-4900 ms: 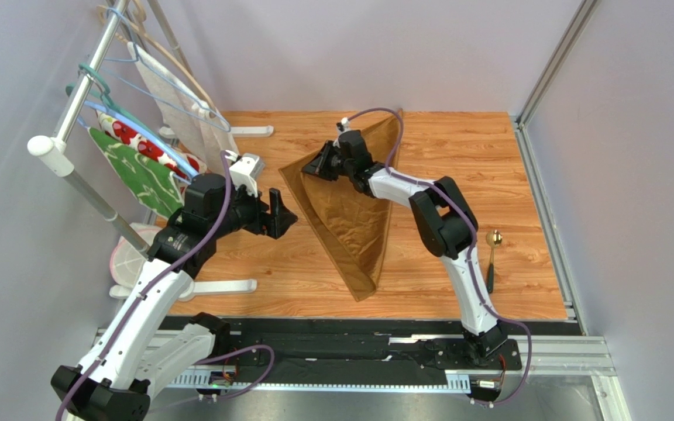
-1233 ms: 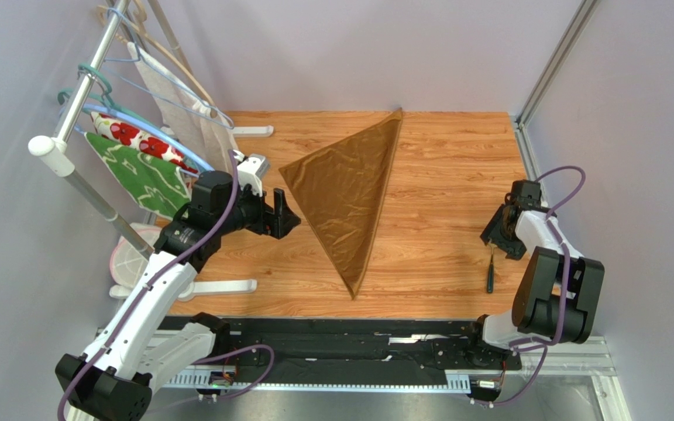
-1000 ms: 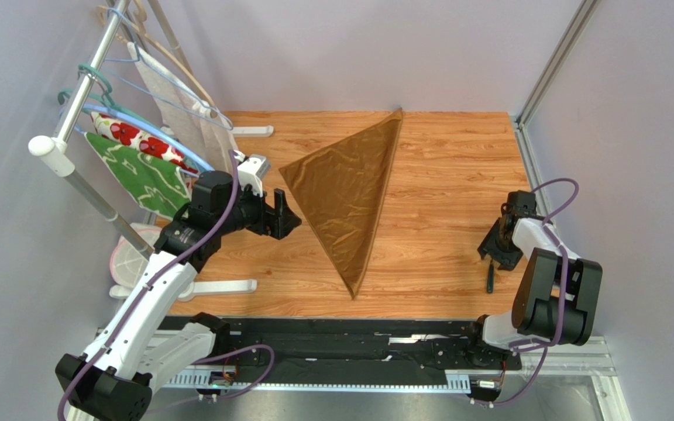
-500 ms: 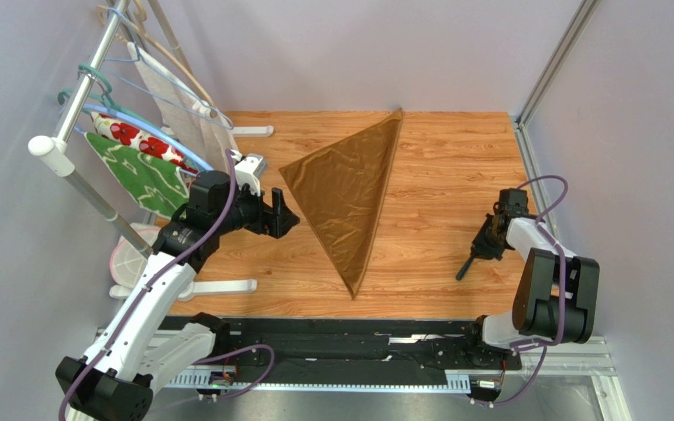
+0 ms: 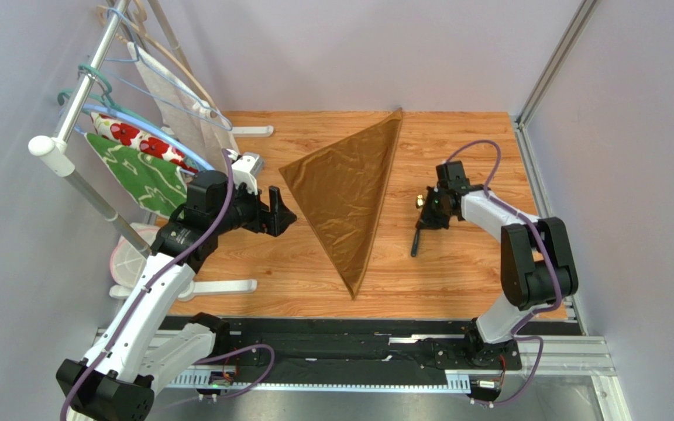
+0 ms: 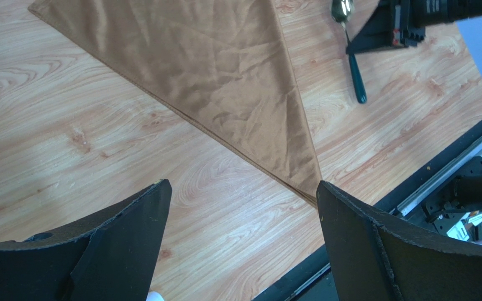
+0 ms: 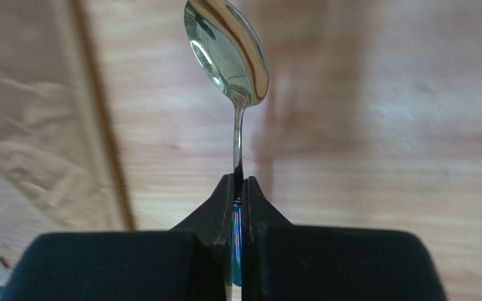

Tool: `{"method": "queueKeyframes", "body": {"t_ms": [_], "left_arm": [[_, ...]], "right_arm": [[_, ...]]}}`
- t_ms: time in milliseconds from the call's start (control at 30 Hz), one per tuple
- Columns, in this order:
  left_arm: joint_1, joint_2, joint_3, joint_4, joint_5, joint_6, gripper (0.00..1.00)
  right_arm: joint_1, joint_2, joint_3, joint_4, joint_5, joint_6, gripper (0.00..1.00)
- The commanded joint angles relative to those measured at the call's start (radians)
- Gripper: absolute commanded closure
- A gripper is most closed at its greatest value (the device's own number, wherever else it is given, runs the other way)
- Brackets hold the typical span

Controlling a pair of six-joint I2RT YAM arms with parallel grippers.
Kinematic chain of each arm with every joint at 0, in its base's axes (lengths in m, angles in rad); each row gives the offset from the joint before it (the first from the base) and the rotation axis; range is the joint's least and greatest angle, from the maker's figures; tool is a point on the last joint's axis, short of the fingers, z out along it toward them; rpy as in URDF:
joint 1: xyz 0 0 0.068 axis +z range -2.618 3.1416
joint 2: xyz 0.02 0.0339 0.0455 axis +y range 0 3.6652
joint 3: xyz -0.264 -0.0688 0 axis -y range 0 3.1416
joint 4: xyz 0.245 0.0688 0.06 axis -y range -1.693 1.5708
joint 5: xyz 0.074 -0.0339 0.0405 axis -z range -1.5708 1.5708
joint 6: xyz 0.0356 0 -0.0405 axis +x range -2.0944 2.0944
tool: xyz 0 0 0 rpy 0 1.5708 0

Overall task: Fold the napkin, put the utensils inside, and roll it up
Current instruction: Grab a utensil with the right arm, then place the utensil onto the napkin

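Observation:
The golden-brown napkin point(image 5: 349, 193) point(image 6: 212, 75) lies folded into a long triangle on the wooden table, its tip toward the near edge. My right gripper point(image 5: 433, 215) point(image 7: 238, 185) is shut on the neck of a spoon point(image 5: 417, 239) point(image 7: 228, 53) just right of the napkin's edge point(image 7: 30, 125). The shiny bowl sticks out ahead of the fingers, and the dark teal handle point(image 6: 356, 81) trails back. My left gripper point(image 5: 281, 213) point(image 6: 242, 184) hovers open and holds nothing, left of the napkin above bare wood.
A drying rack point(image 5: 68, 114) with hangers stands at the left, carrying a green leaf-patterned cloth point(image 5: 143, 180) and a white cloth with red flowers point(image 5: 134, 132). Its white foot point(image 5: 226, 285) rests on the table. A black rail point(image 5: 340, 342) runs along the near edge.
My right gripper shut on the spoon near the table's right edge and carried it left, close to the napkin. The left arm has barely moved.

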Motion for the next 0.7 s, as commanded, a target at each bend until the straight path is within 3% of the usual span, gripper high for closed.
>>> {"method": "queueKeyframes", "body": {"t_ms": [0, 367, 667], "left_arm": [[0.006, -0.01, 0.002, 0.011, -0.001, -0.003, 0.05], [0.008, -0.003, 0.0, 0.011, -0.006, -0.002, 0.05], [0.017, -0.002, 0.002, 0.014, 0.01, -0.003, 0.05]], "right_arm": [[0.084, 0.089, 0.195, 0.037, -0.023, 0.036, 1.0], [0.191, 0.461, 0.694, -0.029, -0.037, 0.137, 1.0], [0.211, 0.552, 0.782, -0.069, 0.016, 0.211, 1.0]]}}
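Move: The right hand already holds the spoon just clear of the table. From it, the middle of the folded napkin lies roughly 12 cm ahead, 19 cm left and 3 cm down; the napkin's near tip is about 19 cm back and 17 cm left, its left corner some 20 cm ahead and 35 cm left. From the idle left hand, the napkin's middle is about 16 cm ahead, 13 cm right and 23 cm lower. Keep the right gripper shut on the spoon and carry it quickly over the napkin's right edge, about 14 cm forward and 14 cm left. Arc up some 5 cm on the way, tipping the fingertips about 10 degrees forward, then sink about 4 cm towards the cloth, easing part of that tilt back. ##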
